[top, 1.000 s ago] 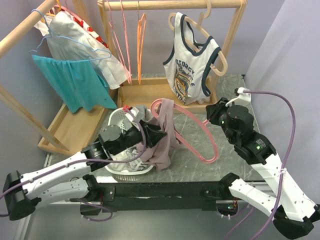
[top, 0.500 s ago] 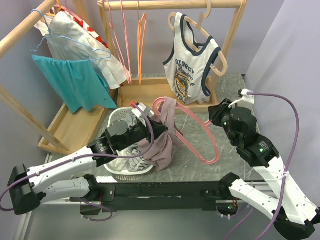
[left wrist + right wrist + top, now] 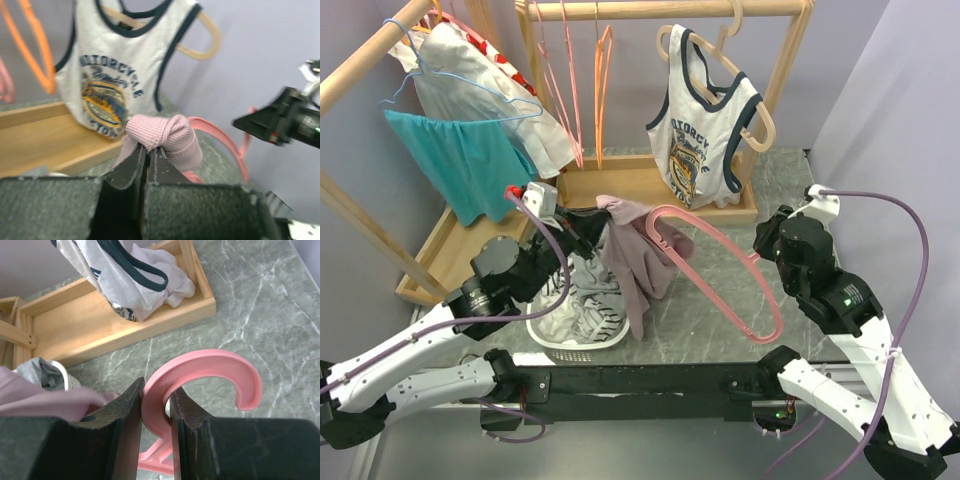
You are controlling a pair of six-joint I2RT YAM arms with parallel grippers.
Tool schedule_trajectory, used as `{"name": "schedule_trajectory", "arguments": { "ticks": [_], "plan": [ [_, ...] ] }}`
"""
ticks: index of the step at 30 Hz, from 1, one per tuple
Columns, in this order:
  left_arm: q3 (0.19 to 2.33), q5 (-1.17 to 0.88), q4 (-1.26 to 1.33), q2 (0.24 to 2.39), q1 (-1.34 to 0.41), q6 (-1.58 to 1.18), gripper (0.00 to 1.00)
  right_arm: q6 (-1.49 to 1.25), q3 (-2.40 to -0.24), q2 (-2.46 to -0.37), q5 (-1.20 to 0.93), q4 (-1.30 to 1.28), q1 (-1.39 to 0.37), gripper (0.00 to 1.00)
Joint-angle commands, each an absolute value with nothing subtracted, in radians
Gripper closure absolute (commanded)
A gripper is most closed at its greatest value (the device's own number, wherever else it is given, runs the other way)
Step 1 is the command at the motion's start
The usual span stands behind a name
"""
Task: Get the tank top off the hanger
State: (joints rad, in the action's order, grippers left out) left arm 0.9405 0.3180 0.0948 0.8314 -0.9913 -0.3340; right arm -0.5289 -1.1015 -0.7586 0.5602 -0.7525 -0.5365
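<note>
A pink ribbed tank top [image 3: 635, 265] hangs from my left gripper [image 3: 603, 212], which is shut on a bunched fold of it [image 3: 165, 135]. In the left wrist view the jaws [image 3: 148, 149] meet tightly under the cloth. A pink plastic hanger [image 3: 780, 322] slants across the marble table, its left end overlapping the cloth. My right gripper [image 3: 760, 250] is shut on the hanger's hook [image 3: 210, 365], with the jaws [image 3: 156, 387] pinching its stem. Whether the hanger's arm is still inside the tank top, I cannot tell.
A white laundry basket [image 3: 570, 335] with clothes sits under the left arm. Behind stands a wooden rack with a tray base [image 3: 620, 190], holding a white printed tank top [image 3: 705, 130], orange and pink hangers [image 3: 603, 80], and a teal garment [image 3: 470, 165].
My left gripper closed on the tank top and pulled it up and back to the left. The hanger's free end swung right and nearer, with the right gripper shifting slightly right.
</note>
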Motion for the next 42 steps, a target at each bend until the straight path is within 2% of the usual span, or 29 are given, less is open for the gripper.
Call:
{"name": "schedule_trajectory", "arguments": {
  "ticks": [1, 7, 13, 22, 27, 30, 32, 33, 34, 36, 38, 40, 42],
  "plan": [
    [0.979, 0.430, 0.055, 0.874, -0.970, -0.337, 0.99, -0.502, -1.111, -0.718, 0.555, -0.790, -0.529, 1.00],
    [1.012, 0.382, 0.009, 1.014, -0.956, -0.413, 0.99, -0.566, -1.133, -0.646, 0.616, -0.856, -0.531, 1.00],
    [1.049, 0.122, 0.080, 1.141, -0.959, -0.419, 0.99, -0.641, -1.181, -0.611, 0.758, -0.923, -0.529, 1.00],
    [1.212, -0.173, 0.026, 1.336, -0.995, -0.357, 0.99, -0.747, -1.227, -0.626, 0.893, -1.025, -0.529, 1.00],
    [1.244, -0.081, -0.040, 1.397, -1.005, -0.406, 0.98, -0.778, -1.220, -0.617, 0.916, -1.048, -0.529, 1.00],
    [1.264, -0.049, -0.097, 1.446, -1.005, -0.433, 0.89, -0.775, -1.215, -0.620, 0.919, -1.046, -0.531, 1.00],
    [1.267, -0.041, -0.117, 1.483, -1.005, -0.451, 0.89, -0.772, -1.213, -0.618, 0.919, -1.037, -0.529, 1.00],
    [1.269, -0.037, -0.121, 1.496, -1.003, -0.460, 0.71, -0.772, -1.213, -0.614, 0.922, -1.035, -0.529, 1.00],
    [1.273, -0.019, -0.135, 1.509, -1.005, -0.466, 0.58, -0.772, -1.215, -0.611, 0.923, -1.035, -0.529, 1.00],
    [1.287, -0.006, -0.169, 1.555, -1.005, -0.469, 0.60, -0.776, -1.221, -0.609, 0.933, -1.042, -0.529, 1.00],
    [1.296, -0.003, -0.204, 1.597, -1.002, -0.477, 0.56, -0.779, -1.227, -0.606, 0.948, -1.054, -0.529, 1.00],
    [1.296, -0.003, -0.222, 1.609, -1.003, -0.486, 0.56, -0.779, -1.236, -0.601, 0.954, -1.061, -0.529, 1.00],
    [1.269, -0.002, -0.219, 1.611, -1.003, -0.486, 0.38, -0.778, -1.249, -0.598, 0.962, -1.075, -0.531, 1.00]
  ]
}}
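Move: Bunched in the left hand, the mauve tank top hangs with its middle about 7 cm to the right and 10 cm below. The bare table it is going to lies some 16 cm right, 3 cm ahead and 37 cm down; the basket is roughly 7 cm left, 3 cm ahead, 36 cm down. From the right hand, which holds the pink hanger by its hook, the hanger's middle sits about 9 cm left and 5 cm back, the tank top 26 cm left and 3 cm back. Swinging down and to the right, the left hand carries the tank top past the basket to the bare table, about 16 cm across and 22 cm down in all, fingers tipping downward some 30 degrees; it opens halfway over the last stretch and lets go of the cloth. The right hand keeps its grip on the hanger's hook, drawing it right and back about 10 cm and turning clockwise. ##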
